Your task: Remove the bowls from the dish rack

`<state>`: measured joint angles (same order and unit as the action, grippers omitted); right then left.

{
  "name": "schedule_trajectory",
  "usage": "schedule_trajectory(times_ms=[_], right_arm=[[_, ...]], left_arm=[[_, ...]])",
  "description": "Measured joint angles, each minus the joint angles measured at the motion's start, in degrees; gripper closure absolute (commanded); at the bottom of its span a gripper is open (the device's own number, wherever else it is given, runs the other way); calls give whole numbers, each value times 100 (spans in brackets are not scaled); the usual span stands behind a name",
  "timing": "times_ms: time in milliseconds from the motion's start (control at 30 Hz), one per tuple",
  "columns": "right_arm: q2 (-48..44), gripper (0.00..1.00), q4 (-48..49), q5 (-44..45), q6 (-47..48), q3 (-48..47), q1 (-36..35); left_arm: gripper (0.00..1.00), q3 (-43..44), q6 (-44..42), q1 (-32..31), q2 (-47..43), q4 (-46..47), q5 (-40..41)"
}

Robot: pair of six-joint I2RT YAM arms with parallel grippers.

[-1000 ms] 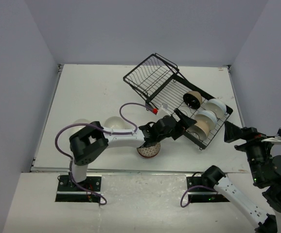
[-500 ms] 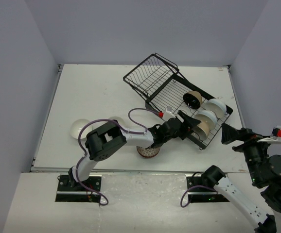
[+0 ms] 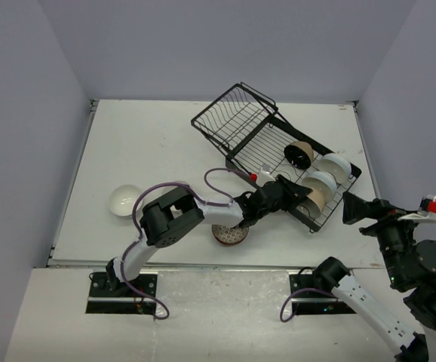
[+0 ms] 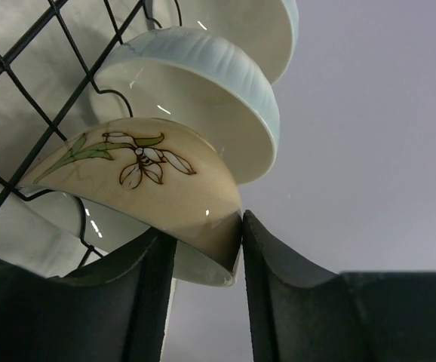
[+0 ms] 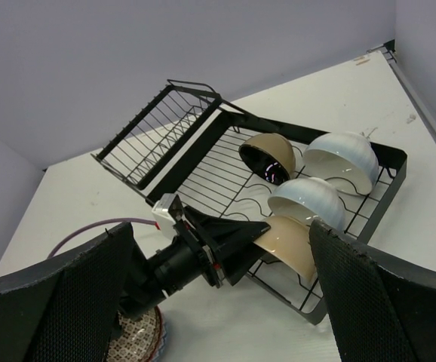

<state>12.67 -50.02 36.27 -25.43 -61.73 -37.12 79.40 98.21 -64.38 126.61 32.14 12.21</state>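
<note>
The black wire dish rack [image 3: 237, 121] lies at the back right, also in the right wrist view [image 5: 158, 143]. It holds a tan bowl with a black inside [image 3: 299, 153], two white bowls [image 3: 333, 166] [image 3: 320, 181] and a cream bowl [image 3: 314, 199] at its near edge. My left gripper [image 3: 299, 194] is shut on the cream bowl's rim [image 4: 150, 188], one finger inside and one outside; the bowl bears a painted flower. My right gripper [image 3: 361, 207] is open and empty, to the right of the rack. A brown patterned bowl [image 3: 231, 234] and a white bowl [image 3: 125, 200] sit on the table.
The left arm's purple cable [image 3: 222, 177] loops over the table beside the rack. The rack's hinged basket section [image 3: 233, 113] stands tilted up at the back. Grey walls close in the table on three sides.
My left arm has stretched to the right from above the patterned bowl into the rack and reached the cream bowl's rim. The white bowl at the left came into view. The right arm barely moved.
</note>
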Motion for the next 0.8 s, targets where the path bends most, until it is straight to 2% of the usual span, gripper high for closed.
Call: schedule_trajectory(times_ms=[367,800], right_arm=[[-9,1,0,-122,20,26,0],[-9,1,0,-140,87,39,0]], left_arm=[[99,0,175,-81,37,341,-131],[100,-52,125,-90,72,684,-122]])
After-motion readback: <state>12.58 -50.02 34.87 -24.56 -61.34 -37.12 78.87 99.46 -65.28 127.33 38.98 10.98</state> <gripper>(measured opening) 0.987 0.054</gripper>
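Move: The flowered tan bowl stands on edge in the rack with its upper rim between the left hand's open fingers, its middle about 3 cm back, 4 cm right and 5 cm below. The nearer white bowl lies some 2 cm ahead, 5 cm right and 5 cm down of that hand; the black-lined bowl some 11 cm ahead, 2 cm left and 5 cm down. From the right hand the tan bowl is about 11 cm ahead, 6 cm left and 28 cm below. The flowered bowl's upper rim is pinched as the left fingers close from about half open to nearly shut, one fingertip inside the bowl and one outside. Meanwhile the hand eases up about 2 cm, drawing back and right about 1 cm each, and rolls some 5 degrees, its left side dipping; it keeps hold of the rim. ##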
